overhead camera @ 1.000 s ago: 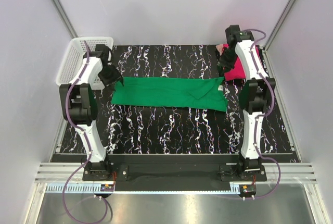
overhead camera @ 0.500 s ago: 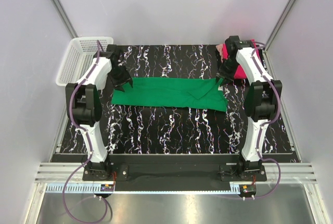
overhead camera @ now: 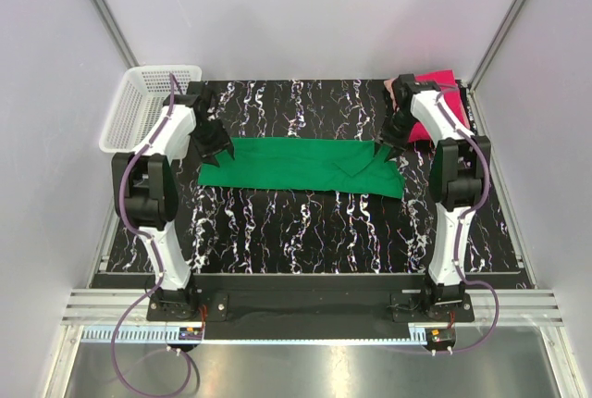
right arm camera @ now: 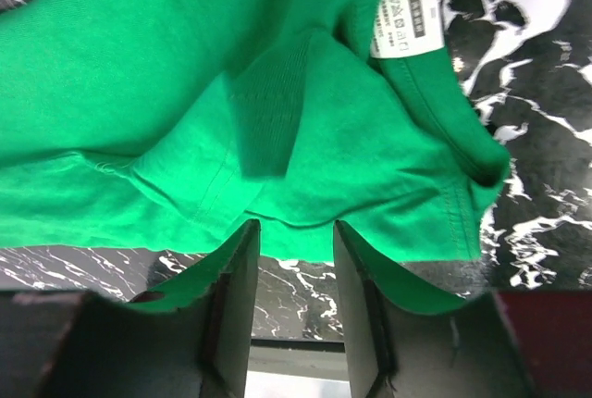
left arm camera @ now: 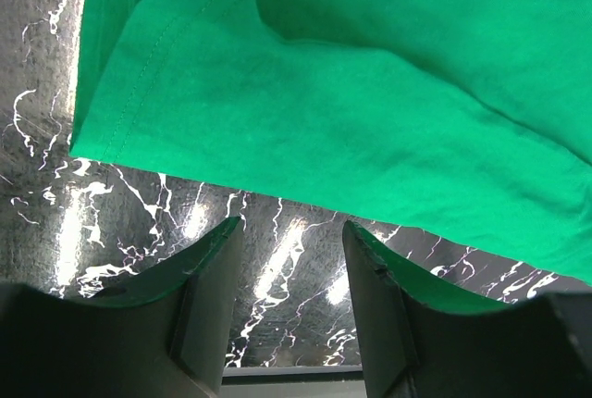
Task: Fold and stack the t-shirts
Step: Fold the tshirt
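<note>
The green t-shirt [overhead camera: 301,165] lies folded into a long strip across the middle of the black marble table [overhead camera: 296,231]. The pink t-shirt [overhead camera: 437,80] sits at the back right corner, partly hidden by the right arm. My left gripper [overhead camera: 216,149] hovers at the strip's back left corner; in the left wrist view its jaws [left arm camera: 291,230] stand open with only table between them, the green hem [left arm camera: 277,185] just beyond the tips. My right gripper [overhead camera: 383,150] is at the strip's back right end; it [right arm camera: 294,230] is open, its tips at the cloth's edge, below the white neck label [right arm camera: 407,20].
A white mesh basket [overhead camera: 139,93] stands at the back left, on the table's corner. Grey walls close in the back and both sides. Both arm bases are bolted at the near edge.
The left arm shifted slightly at the green shirt's left end. The right arm came off the pink shirt down to the green shirt's right end, and its jaws widened.
</note>
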You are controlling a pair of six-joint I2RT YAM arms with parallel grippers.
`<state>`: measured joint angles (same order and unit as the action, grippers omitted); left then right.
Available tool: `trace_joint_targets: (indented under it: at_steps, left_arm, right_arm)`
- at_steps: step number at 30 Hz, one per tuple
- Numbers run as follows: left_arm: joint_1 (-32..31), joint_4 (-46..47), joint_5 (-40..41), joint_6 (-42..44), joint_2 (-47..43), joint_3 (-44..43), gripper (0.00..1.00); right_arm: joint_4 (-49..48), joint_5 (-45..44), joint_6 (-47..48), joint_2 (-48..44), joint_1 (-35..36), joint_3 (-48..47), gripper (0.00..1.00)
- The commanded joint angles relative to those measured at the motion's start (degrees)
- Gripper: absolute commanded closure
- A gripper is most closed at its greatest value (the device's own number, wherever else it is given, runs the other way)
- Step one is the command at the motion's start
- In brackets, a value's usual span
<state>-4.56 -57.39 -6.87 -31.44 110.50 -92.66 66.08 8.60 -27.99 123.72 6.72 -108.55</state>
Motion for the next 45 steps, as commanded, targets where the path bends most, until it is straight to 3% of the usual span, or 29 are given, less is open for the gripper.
trace_joint_targets:
  at_steps: [1, 20, 45]
  left_arm:
    - [0.16, 0.34, 0.19, 0.68, -3.09, 0.64, 0.48]
    - [0.16, -0.01, 1.34, 1.12, -3.80, 1.34, 0.48]
    - [0.16, -0.27, 1.42, 1.38, -3.89, 1.87, 0.48]
  right_arm:
    - [-1.83, 2.99, 1.18, 0.91, 0.84, 1.06, 0.55]
    - [-9.66, 10.91, -2.33, 1.43, 1.01, 7.21, 0.53]
    - [-11.59, 13.19, -3.83, 5.30, 2.42, 1.15, 0.53]
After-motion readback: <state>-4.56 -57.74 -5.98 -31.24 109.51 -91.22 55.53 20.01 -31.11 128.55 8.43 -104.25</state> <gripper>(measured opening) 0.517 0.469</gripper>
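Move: The loose sleeve flap folded onto the green t-shirt lies about 5 cm below the open right fingers, some 3 cm to their left and 1 cm nearer the base. The white label sits around 2 cm ahead and 3 cm right of that hand, also 5 cm down. The red shirt stack is roughly 12 cm ahead and 11 cm to its right. From the left hand the flap is about 31 cm right, 2 cm back and 7 cm below. Fingers still open, the right hand comes down onto the sleeve flap until the fingertip on its right meets the raised cloth. It travels about 5 cm left and 5 cm down, away from the label, the fingertips swinging some 10 degrees to the left, then lifts about a centimetre and edges slightly forward while still drifting left. ##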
